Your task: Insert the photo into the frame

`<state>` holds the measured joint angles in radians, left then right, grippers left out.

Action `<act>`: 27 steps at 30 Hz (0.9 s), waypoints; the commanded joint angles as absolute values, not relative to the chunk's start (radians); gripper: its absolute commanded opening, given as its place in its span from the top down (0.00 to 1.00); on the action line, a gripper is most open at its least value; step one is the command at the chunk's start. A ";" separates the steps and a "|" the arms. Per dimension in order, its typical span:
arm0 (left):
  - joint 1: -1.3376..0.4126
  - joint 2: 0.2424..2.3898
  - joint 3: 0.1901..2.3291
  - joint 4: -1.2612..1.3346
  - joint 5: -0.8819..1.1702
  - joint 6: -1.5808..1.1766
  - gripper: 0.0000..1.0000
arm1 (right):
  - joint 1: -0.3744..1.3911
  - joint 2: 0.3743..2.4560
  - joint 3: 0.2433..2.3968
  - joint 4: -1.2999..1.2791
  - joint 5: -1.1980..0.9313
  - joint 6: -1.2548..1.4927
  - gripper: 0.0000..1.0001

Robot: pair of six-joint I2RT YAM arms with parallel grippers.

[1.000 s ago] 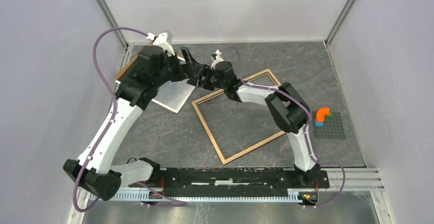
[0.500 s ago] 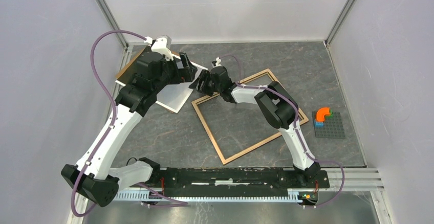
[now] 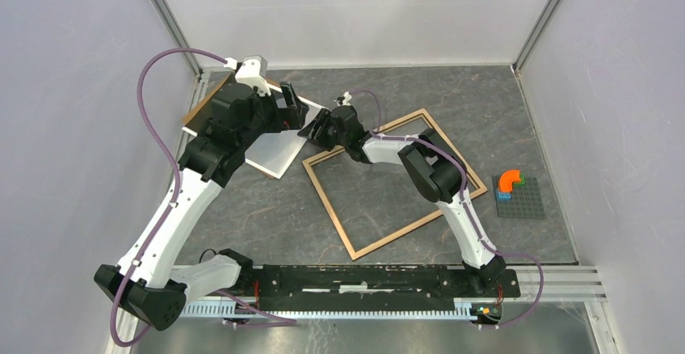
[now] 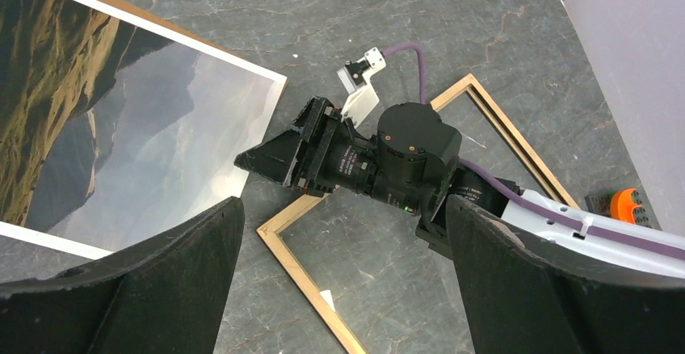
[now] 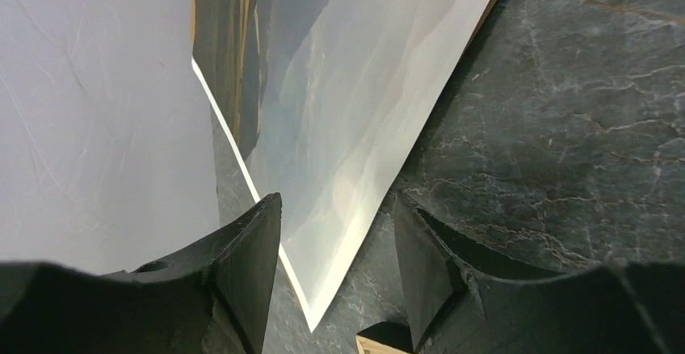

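The photo (image 3: 271, 152), brown hills and pale sky with a white border, lies face up at the back left on a brown board (image 3: 196, 110). The light wood frame (image 3: 329, 208) lies flat and empty to its right. My right gripper (image 3: 313, 132) reaches left, low near the frame's left corner. In the right wrist view its jaws (image 5: 338, 204) stand open on either side of the photo's (image 5: 347, 128) near corner, with gaps on both sides. My left gripper (image 3: 295, 110) hovers over the photo's right edge, wide open and empty (image 4: 343, 208), looking down on the frame's corner (image 4: 295, 253).
A grey studded baseplate (image 3: 525, 204) carrying an orange curved brick (image 3: 509, 180) sits at the right. Cage posts and walls close the back and sides. The two wrists are close together above the photo's right corner.
My right gripper has come down toward the photo's corner, and its jaws have narrowed. The left arm has drawn back slightly to the left.
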<state>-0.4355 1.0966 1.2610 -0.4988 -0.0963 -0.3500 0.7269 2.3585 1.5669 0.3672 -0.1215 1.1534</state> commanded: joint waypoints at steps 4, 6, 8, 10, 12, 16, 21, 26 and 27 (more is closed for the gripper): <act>-0.439 1.075 1.259 -0.460 -0.121 -0.301 0.00 | 0.753 2.423 1.675 0.194 -0.043 1.182 0.41; -0.439 1.075 1.259 -0.462 -0.122 -0.302 0.00 | 0.760 2.415 1.677 0.171 -0.015 1.190 0.41; -0.439 1.075 1.261 -0.463 -0.121 -0.302 0.00 | 0.764 2.413 1.684 0.136 -0.006 1.207 0.41; -0.439 1.075 1.261 -0.463 -0.123 -0.301 0.00 | 0.765 2.415 1.688 0.135 -0.006 1.224 0.41; -0.439 1.075 1.259 -0.462 -0.122 -0.302 0.00 | 0.765 2.425 1.690 0.162 -0.011 1.241 0.41; -0.439 1.079 1.259 -0.463 -0.118 -0.304 0.00 | 0.765 2.446 1.700 0.219 -0.040 1.277 0.45; -0.440 1.083 1.256 -0.460 -0.110 -0.308 0.00 | 0.765 2.441 1.691 0.298 -0.049 1.287 0.54; -0.439 1.085 1.256 -0.460 -0.109 -0.308 0.00 | 0.765 2.433 1.671 0.325 -0.028 1.306 0.63; -0.439 1.087 1.256 -0.460 -0.107 -0.308 0.00 | 0.763 2.435 1.671 0.324 -0.026 1.313 0.69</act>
<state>-0.4355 1.0966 1.2572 -0.4988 -0.1032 -0.3462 0.7574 2.4233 1.6730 0.2783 -0.0467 1.2839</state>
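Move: The photo, lying on its brown backing board, has its middle about 12 cm to the right hand's left, 3 cm ahead and some 2 cm lower; its right-hand edge is already at the fingertips. The board's middle lies some 13 cm left, 4 cm ahead and 3 cm below. The frame's middle is roughly 25 cm to the right, 14 cm back and 2 cm below. From the left hand the photo lies about 13 cm ahead, 13 cm left and 30 cm below. At the photo's right-hand edge, the half-open right hand works in by about 2 cm, mostly left with a dip of about 1 cm and a touch forward, tipping down some 5 degrees. Its fingers straddle the edge, one over the photo and the other low by the board, and narrow partway late on, without shutting fully. ##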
